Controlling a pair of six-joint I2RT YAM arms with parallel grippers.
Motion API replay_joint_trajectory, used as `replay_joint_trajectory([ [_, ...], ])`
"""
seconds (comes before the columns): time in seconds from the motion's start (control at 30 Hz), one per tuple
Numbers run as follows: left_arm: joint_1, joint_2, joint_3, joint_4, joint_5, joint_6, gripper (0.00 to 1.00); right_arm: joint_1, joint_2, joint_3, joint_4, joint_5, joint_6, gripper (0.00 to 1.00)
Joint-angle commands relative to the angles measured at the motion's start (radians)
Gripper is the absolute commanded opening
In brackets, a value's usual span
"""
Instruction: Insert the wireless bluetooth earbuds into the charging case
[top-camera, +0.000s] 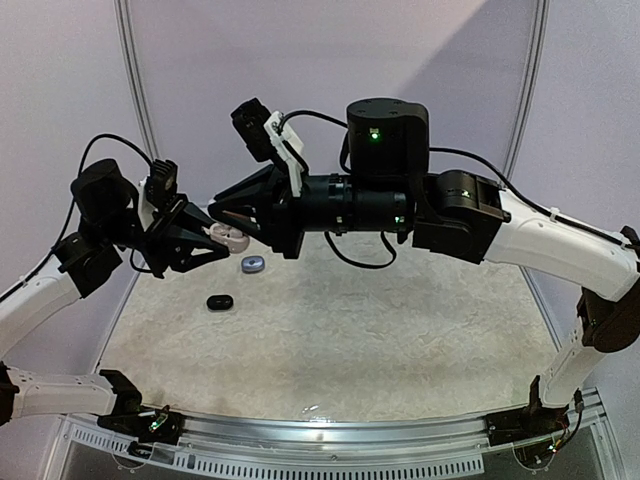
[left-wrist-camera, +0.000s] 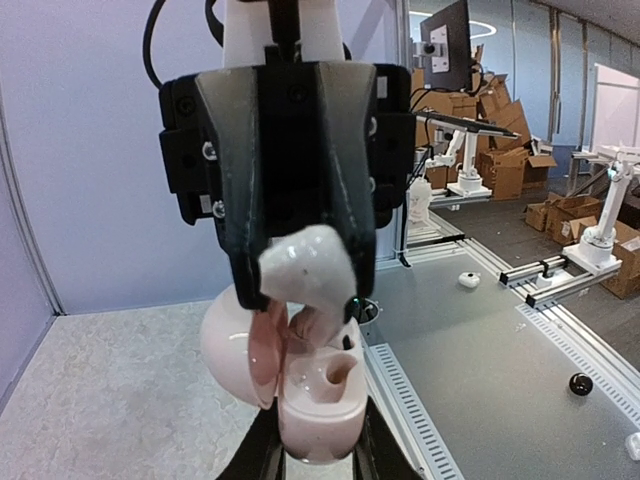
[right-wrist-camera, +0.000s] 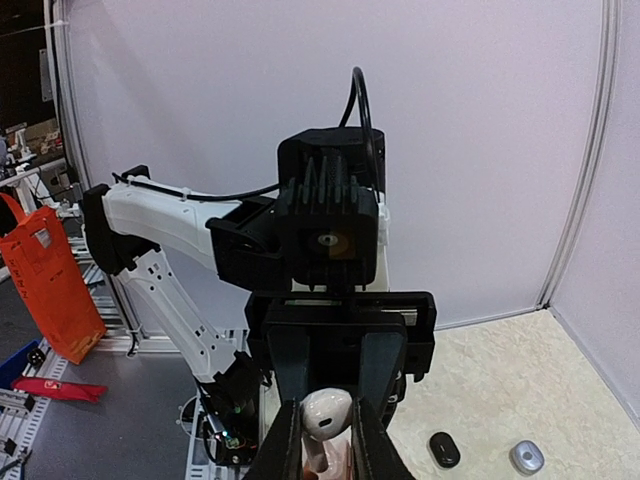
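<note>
My left gripper (top-camera: 215, 240) is shut on the body of a pale pink charging case (left-wrist-camera: 315, 400), held in the air with its lid swung open to the left. My right gripper (right-wrist-camera: 327, 440) is shut on a white earbud (right-wrist-camera: 327, 418) and comes in from the right, tips meeting the case (top-camera: 228, 237). In the left wrist view the earbud (left-wrist-camera: 305, 275) sits between the right gripper's black fingers (left-wrist-camera: 240, 210) just above the case. Its stem points down at the far socket. The near socket (left-wrist-camera: 335, 372) shows empty. How deep the stem sits is hidden.
A small black oval object (top-camera: 220, 302) and a small grey oval one (top-camera: 252, 265) lie on the beige mat (top-camera: 350, 340) below the grippers; the right wrist view shows the black one (right-wrist-camera: 442, 449) and the grey one (right-wrist-camera: 526, 457) too. The metal rail (top-camera: 330, 430) runs along the near edge.
</note>
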Motion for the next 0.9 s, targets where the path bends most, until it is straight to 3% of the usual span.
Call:
replay_joint_trajectory([
  [0.0,-0.02,0.004,0.024,-0.018,-0.02,-0.013,0.0,-0.002,0.006,-0.004,-0.058,0.044,-0.05,0.08],
  [0.23,-0.02,0.005,0.02,-0.058,-0.116,-0.036,0.0,-0.003,-0.007,-0.02,-0.063,0.149,-0.032,0.08],
  [0.33,-0.02,0.007,0.022,-0.161,-0.234,-0.002,0.0,-0.002,-0.033,-0.028,-0.028,0.215,0.017,0.08],
  [0.5,-0.02,0.007,0.001,-0.283,-0.449,0.044,0.0,-0.011,-0.097,-0.027,0.035,0.143,0.09,0.09],
  [0.6,-0.018,0.004,-0.014,-0.318,-0.574,0.045,0.0,-0.051,-0.14,-0.036,-0.096,0.235,0.174,0.08],
  [0.73,-0.011,-0.01,-0.038,-0.375,-0.746,0.083,0.0,-0.14,-0.218,-0.171,-0.323,0.378,0.437,0.06],
  [0.87,-0.003,-0.029,-0.061,-0.402,-0.821,0.102,0.0,-0.259,-0.263,-0.378,-0.533,0.365,0.729,0.07],
])
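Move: The pink charging case, already held open in the left fingers, lies about 4 cm below the right hand, 1 cm back; the right hand still grips an earbud over it. From the left hand the case is some 2 cm right and 1 cm up. On the table about 44 cm below the right hand, the blue case lies about 25 cm ahead and 9 cm left, the black case about 15 cm ahead and 16 cm left. Right hand carries its earbud right and forward, away from the case, which left swings forward-down, some 40° counter-clockwise. ##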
